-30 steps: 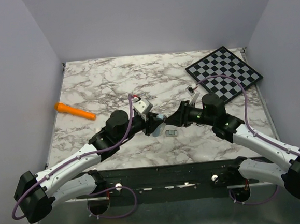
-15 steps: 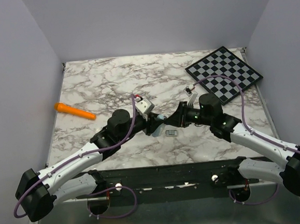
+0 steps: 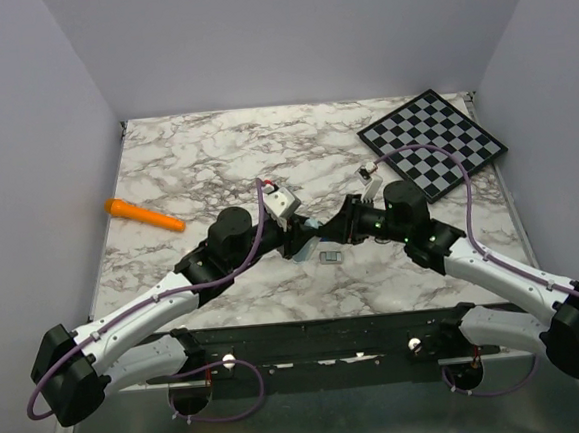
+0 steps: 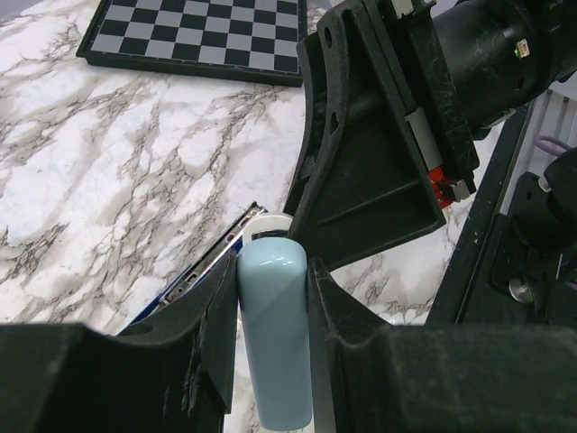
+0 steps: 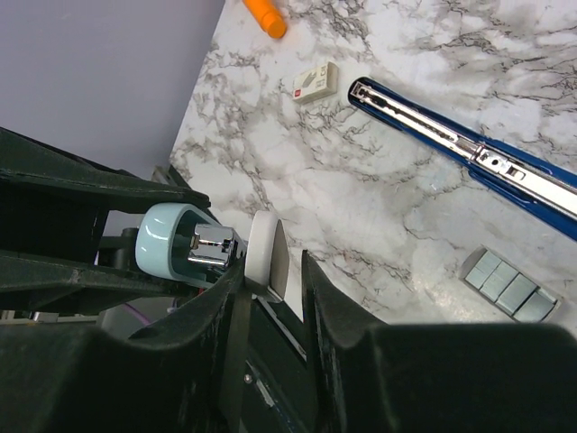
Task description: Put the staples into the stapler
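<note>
The stapler (image 3: 310,224) hangs above the table's middle between both arms. My left gripper (image 4: 273,271) is shut on its light blue top (image 4: 275,334). The dark blue thing with the silvery channel (image 5: 469,149) lies on the marble, apart from the top. My right gripper (image 5: 270,266) faces the left one, its jaws either side of the stapler's white end piece (image 5: 266,248). One finger touches that piece and a gap shows at the other finger. The staples (image 3: 331,257), a small grey block, lie on the marble just below the grippers; they are also in the right wrist view (image 5: 509,284).
A chessboard (image 3: 432,143) lies at the back right corner. An orange pen-like stick (image 3: 144,215) rests at the left. A small white block with a red mark (image 5: 315,81) lies on the marble beyond the dark blue thing. Walls enclose the table on three sides.
Both grippers have drawn slightly closer together at the table's middle. The right jaws now sit round the stapler's white end. The staples have not moved.
</note>
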You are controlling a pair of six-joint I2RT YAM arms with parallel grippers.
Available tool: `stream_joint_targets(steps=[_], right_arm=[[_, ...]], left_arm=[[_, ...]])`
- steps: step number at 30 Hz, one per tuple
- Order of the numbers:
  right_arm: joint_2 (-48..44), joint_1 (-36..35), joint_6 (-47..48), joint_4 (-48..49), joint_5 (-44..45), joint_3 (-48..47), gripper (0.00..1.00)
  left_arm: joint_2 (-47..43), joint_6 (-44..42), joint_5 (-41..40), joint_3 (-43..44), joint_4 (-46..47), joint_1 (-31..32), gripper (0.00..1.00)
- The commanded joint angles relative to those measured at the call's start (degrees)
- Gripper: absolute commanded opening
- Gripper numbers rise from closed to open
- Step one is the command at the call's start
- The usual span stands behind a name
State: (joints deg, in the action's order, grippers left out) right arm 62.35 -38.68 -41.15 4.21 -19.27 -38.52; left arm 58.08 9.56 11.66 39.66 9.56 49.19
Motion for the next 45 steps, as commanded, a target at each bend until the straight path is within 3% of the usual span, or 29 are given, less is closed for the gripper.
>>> stream_joint_targets(steps=[1, 8, 11, 12, 15, 33, 45], right_arm=[[0.93, -0.35, -0.34, 2.56, 0.02, -1.64, 0.37], [1.20, -0.35, -1.83, 7.48, -2.17, 0.38, 0.36], [1.29, -0.26, -2.80, 7.57, -2.27, 0.55, 0.21], [1.11, -0.35, -3.32, 7.66, -1.66, 0.73, 0.10], [0.15, -0.35, -3.59, 7.75, -0.25, 1.17, 0.01], [-11.45, 2.64, -11.49, 8.01, 6.08, 3.72, 0.01], [-18.92, 4.05, -23.79, 12.66, 11.26, 7.41, 0.01]], left_arm=[[0.18, 0.72, 5.21, 2.53, 3.18, 0.29, 0.00], [-0.08, 1.25, 6.00, 2.70, 3.80, 0.29, 0.00], [-0.43, 1.69, 6.01, 2.53, 3.80, 0.38, 0.00], [-0.60, 1.86, 5.48, 2.35, 3.80, 0.38, 0.00], [-2.62, 2.92, 3.64, 0.87, 4.32, 0.29, 0.00], [-24.59, 11.61, -20.96, -16.26, 3.53, 0.03, 0.00], [-33.56, 26.73, -26.51, -28.66, 10.38, 0.03, 0.00]])
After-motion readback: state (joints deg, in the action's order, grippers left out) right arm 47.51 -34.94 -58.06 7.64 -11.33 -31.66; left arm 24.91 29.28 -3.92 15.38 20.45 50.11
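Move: The white free end of the light-blue stapler sits between the right gripper's open fingers, at its hand point give or take 1 cm. From the left gripper, already holding the light-blue part, that end lies about 3 cm right and 2 cm ahead. From the right hand, the staples lie some 17 cm below, 2 cm ahead and 2 cm right; the big blue stapler's middle is about 10 cm ahead, 4 cm left and equally far down. Shut the right fingers on the stapler's white end while the left gripper keeps its hold, then lift both and part them: carry the left one about 8 cm left and 3 cm back, rising then sinking again, fingertips tipping up some 30 degrees; draw the right one up about 5 cm and 4 cm right, tilting its fingertips up and turning clockwise. ##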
